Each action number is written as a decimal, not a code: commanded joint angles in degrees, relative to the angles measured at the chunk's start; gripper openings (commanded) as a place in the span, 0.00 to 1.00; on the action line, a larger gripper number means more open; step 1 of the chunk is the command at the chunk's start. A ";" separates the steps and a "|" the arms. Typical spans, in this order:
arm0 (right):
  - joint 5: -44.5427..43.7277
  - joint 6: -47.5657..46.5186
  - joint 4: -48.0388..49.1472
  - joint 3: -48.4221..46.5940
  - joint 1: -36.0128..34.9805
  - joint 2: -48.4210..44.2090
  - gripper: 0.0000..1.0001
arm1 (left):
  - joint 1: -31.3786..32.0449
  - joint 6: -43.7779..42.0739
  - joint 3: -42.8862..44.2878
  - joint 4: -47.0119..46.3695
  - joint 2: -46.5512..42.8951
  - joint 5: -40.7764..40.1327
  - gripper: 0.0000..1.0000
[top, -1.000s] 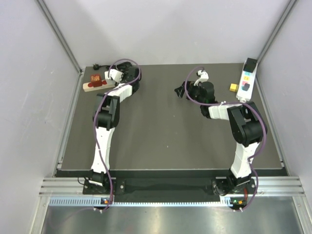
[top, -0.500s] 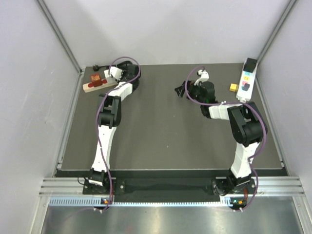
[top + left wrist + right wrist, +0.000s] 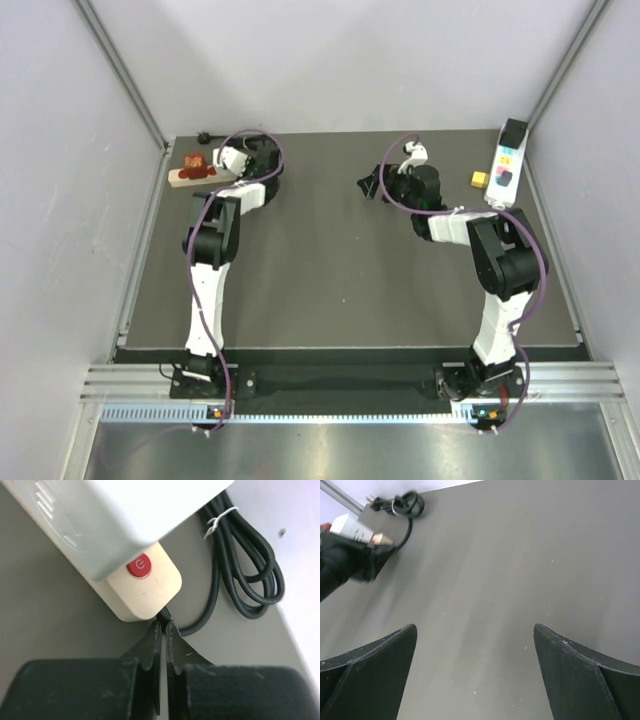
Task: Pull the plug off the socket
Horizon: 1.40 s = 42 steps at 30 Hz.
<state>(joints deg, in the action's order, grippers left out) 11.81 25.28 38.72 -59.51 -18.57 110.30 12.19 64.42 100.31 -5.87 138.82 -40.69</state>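
A cream power strip, the socket, lies at the back left of the dark mat, with a red-brown plug standing on it. In the left wrist view the strip's end carries a red power button, and a bulky white block sits on the strip just beyond it. My left gripper is shut, its tips pressed together against the strip's end where the black cable comes out, with nothing between them. My right gripper hangs wide open over bare mat, far from the strip.
The strip's black cable lies coiled behind it near the back wall. A long white device with coloured buttons and a small yellow block sit at the back right. Metal rails and walls bound the mat.
My left gripper's fingers have gone from partly open to shut at the strip's cable end, and that arm has shifted slightly left. The right arm has not moved.
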 commanded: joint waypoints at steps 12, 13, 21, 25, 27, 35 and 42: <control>7.78 3.55 -0.58 -6.94 -2.00 2.90 0.99 | 8.99 -4.14 -28.42 -4.41 -23.69 1.84 0.00; 8.05 3.64 -0.40 -7.03 -2.17 3.34 0.99 | 10.04 -3.70 -28.33 -4.68 -23.60 2.10 0.00; 8.75 3.55 -1.72 -7.90 -2.26 4.04 0.99 | 16.12 -5.71 -15.43 -2.57 -15.36 7.98 0.00; 9.19 3.73 -2.94 -8.78 -2.00 4.83 0.99 | 15.33 -9.74 -10.31 -1.95 -13.49 16.49 0.22; 9.45 3.90 -3.47 -9.57 -1.74 5.27 0.99 | 14.80 -14.55 -11.10 -5.53 -14.28 25.60 0.33; 10.95 4.16 -4.88 -11.33 -1.56 6.68 0.99 | 12.96 -25.74 -20.50 -7.24 -24.46 39.36 0.71; 14.38 6.36 -4.44 -15.80 -2.79 10.36 0.97 | 8.21 -39.43 -22.80 3.92 -36.59 40.34 0.72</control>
<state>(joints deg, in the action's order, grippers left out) 23.66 30.59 32.56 -71.00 -20.58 118.93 22.65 34.22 76.40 -5.17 109.30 -2.26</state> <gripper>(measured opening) 0.976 0.711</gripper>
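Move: The left hand already pinches the black cable where it leaves the socket strip's right end. It is to bring it to clear table some 9 cm back and 20 cm right, just below the fingertips. The strip's middle is level ahead, about 14 cm left, the white plug 8 cm left and 1 cm ahead, the cable bundle 10 cm straight ahead. From the open right hand, the strip's middle is about 12 cm ahead, 42 cm left, 10 cm below. Back first by about 11 cm, then right some 20 cm with a slight rise, the left hand drags the socket strip by its pinched cable, opens wide and lets go. Still turning clockwise, to nearly 60 degrees in all, it backs off, rises and returns a little left. The open right hand shifts about 6 cm left towards the strip, turning slightly counter-clockwise. ##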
